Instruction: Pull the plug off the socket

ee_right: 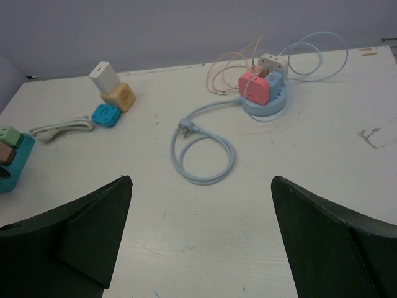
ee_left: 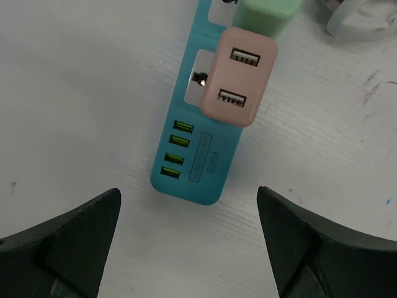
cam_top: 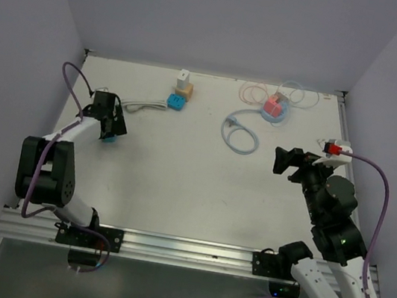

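Observation:
A teal socket strip (ee_left: 198, 133) lies flat on the white table, with several yellow-green USB ports at its near end. A pink two-port plug (ee_left: 239, 77) sits in it, and a green plug (ee_left: 270, 13) sits just beyond that. My left gripper (ee_left: 189, 248) hovers above the strip's near end, open, with nothing between its fingers. In the top view the left gripper (cam_top: 108, 123) covers most of the strip (cam_top: 110, 138). My right gripper (cam_top: 284, 162) stands open over the table's right side, far from the strip (ee_right: 13, 166).
At the back, a white cube plug (cam_top: 184, 79) sits on a yellow socket block (cam_top: 186, 90), beside a blue cube socket (cam_top: 176, 102) with a white cable (cam_top: 143, 107). A round blue socket (cam_top: 272, 115) carries a red plug (cam_top: 273, 104), with a coiled pale blue cable (cam_top: 240, 134) nearby.

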`<move>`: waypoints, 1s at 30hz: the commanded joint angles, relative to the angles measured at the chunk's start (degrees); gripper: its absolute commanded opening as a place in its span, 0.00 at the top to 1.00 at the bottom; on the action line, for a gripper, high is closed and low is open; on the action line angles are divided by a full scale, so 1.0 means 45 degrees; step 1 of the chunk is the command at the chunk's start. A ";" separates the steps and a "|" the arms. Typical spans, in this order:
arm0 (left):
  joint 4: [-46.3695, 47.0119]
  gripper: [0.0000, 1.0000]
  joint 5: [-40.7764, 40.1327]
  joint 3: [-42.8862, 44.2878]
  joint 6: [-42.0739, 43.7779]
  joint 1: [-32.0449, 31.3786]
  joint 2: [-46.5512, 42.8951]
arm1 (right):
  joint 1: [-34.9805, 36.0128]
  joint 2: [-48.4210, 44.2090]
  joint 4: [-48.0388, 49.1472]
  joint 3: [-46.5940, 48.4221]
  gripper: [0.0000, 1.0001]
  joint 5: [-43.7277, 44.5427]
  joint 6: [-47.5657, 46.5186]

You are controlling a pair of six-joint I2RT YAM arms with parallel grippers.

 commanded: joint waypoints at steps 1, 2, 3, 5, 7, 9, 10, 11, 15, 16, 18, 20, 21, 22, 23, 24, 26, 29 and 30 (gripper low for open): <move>0.0763 0.07 -0.0159 0.0705 0.0869 0.0117 0.0761 | 0.0055 -0.0304 0.0145 0.0377 0.01 -0.0317 -0.0005; 0.0821 0.07 -0.0024 0.0783 0.0947 0.0136 0.1169 | 0.0074 -0.0363 0.0164 0.0377 0.01 -0.0317 -0.0024; 0.1093 0.09 0.0094 0.0861 0.1121 0.0117 0.1328 | 0.0074 -0.0441 0.0165 0.0377 0.01 -0.0297 -0.0005; 0.1270 0.11 0.0212 0.0940 0.1201 0.0117 0.1776 | 0.0074 -0.0519 0.0223 0.0338 0.01 -0.0317 0.0034; 0.1524 0.16 0.0231 0.0999 0.1474 0.0117 0.2012 | 0.0094 -0.0578 0.0223 0.0299 0.01 -0.0414 0.0015; 0.1796 0.19 -0.0002 0.0883 0.1766 0.0136 0.2286 | 0.0113 -0.0598 0.0223 0.0299 0.01 -0.0453 0.0015; 0.1895 0.19 -0.0119 0.0824 0.1845 0.0117 0.2364 | 0.0113 -0.0598 0.0223 0.0318 0.01 -0.0434 0.0034; 0.2012 0.19 -0.0197 0.0688 0.1923 0.0117 0.2500 | 0.0133 -0.0617 0.0223 0.0299 0.01 -0.0453 0.0035; 0.2695 0.20 -0.0120 0.0433 0.2411 0.0117 0.2872 | 0.0133 -0.0656 0.0262 0.0279 0.01 -0.0493 0.0035; 0.2793 0.20 -0.0101 0.0355 0.2509 0.0117 0.2931 | 0.0133 -0.0637 0.0262 0.0279 0.01 -0.0512 0.0035; 0.2834 0.21 0.0094 0.0354 0.2705 0.0117 0.3184 | 0.0152 -0.0657 0.0223 0.0299 0.01 -0.0512 0.0015; 0.2756 0.23 0.0716 0.0374 0.2783 0.0097 0.3341 | 0.0152 -0.0715 0.0223 0.0299 0.01 -0.0512 -0.0004; 0.2736 0.28 0.0855 0.0355 0.2822 0.0078 0.3322 | 0.0152 -0.0754 0.0204 0.0299 0.01 -0.0512 -0.0004; 0.2736 0.29 0.0934 0.0335 0.2861 -0.0058 0.3283 | 0.0172 -0.0754 0.0242 0.0279 0.01 -0.0512 0.0015; 0.2697 0.29 0.0915 0.0316 0.2900 -0.0156 0.3186 | 0.0153 -0.0754 0.0262 0.0260 0.01 -0.0512 0.0015; 0.2658 0.29 0.0876 0.0296 0.2901 -0.0196 0.3127 | 0.0152 -0.0735 0.0301 0.0240 0.01 -0.0531 0.0034; 0.2619 0.29 0.0721 0.0315 0.2901 -0.0878 0.2991 | 0.0152 -0.0715 0.0360 0.0240 0.01 -0.0590 0.0054; 0.2521 0.30 0.0312 0.0296 0.2784 -0.1484 0.2970 | 0.0152 -0.0657 0.0360 0.0260 0.01 -0.0609 0.0054; 0.2482 0.31 0.0232 0.0296 0.2745 -0.1620 0.3009 | 0.0152 -0.0695 0.0321 0.0260 0.01 -0.0610 0.0035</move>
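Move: The pink plug, standing on the teal socket strip, lies about 7 cm ahead of the left hand, level with it sideways and some 2 cm below. The green plug stands about 4 cm beyond the pink one and 1 cm to its left; the white cable's middle is roughly 13 cm ahead of the left hand, 10 cm to its right and 5 cm below. From the right hand the pink plug is about 48 cm to the left, 17 cm ahead and 26 cm below. Around the pink plug and socket strip the left hand settles its fingers: it sinks about 4 cm while edging forward, then goes on level along the strip, closing the fingers partway and turning clockwise some 15 degrees. Last it swings about 2.5 cm right, the left finger pushing against the left side of plug and strip. ##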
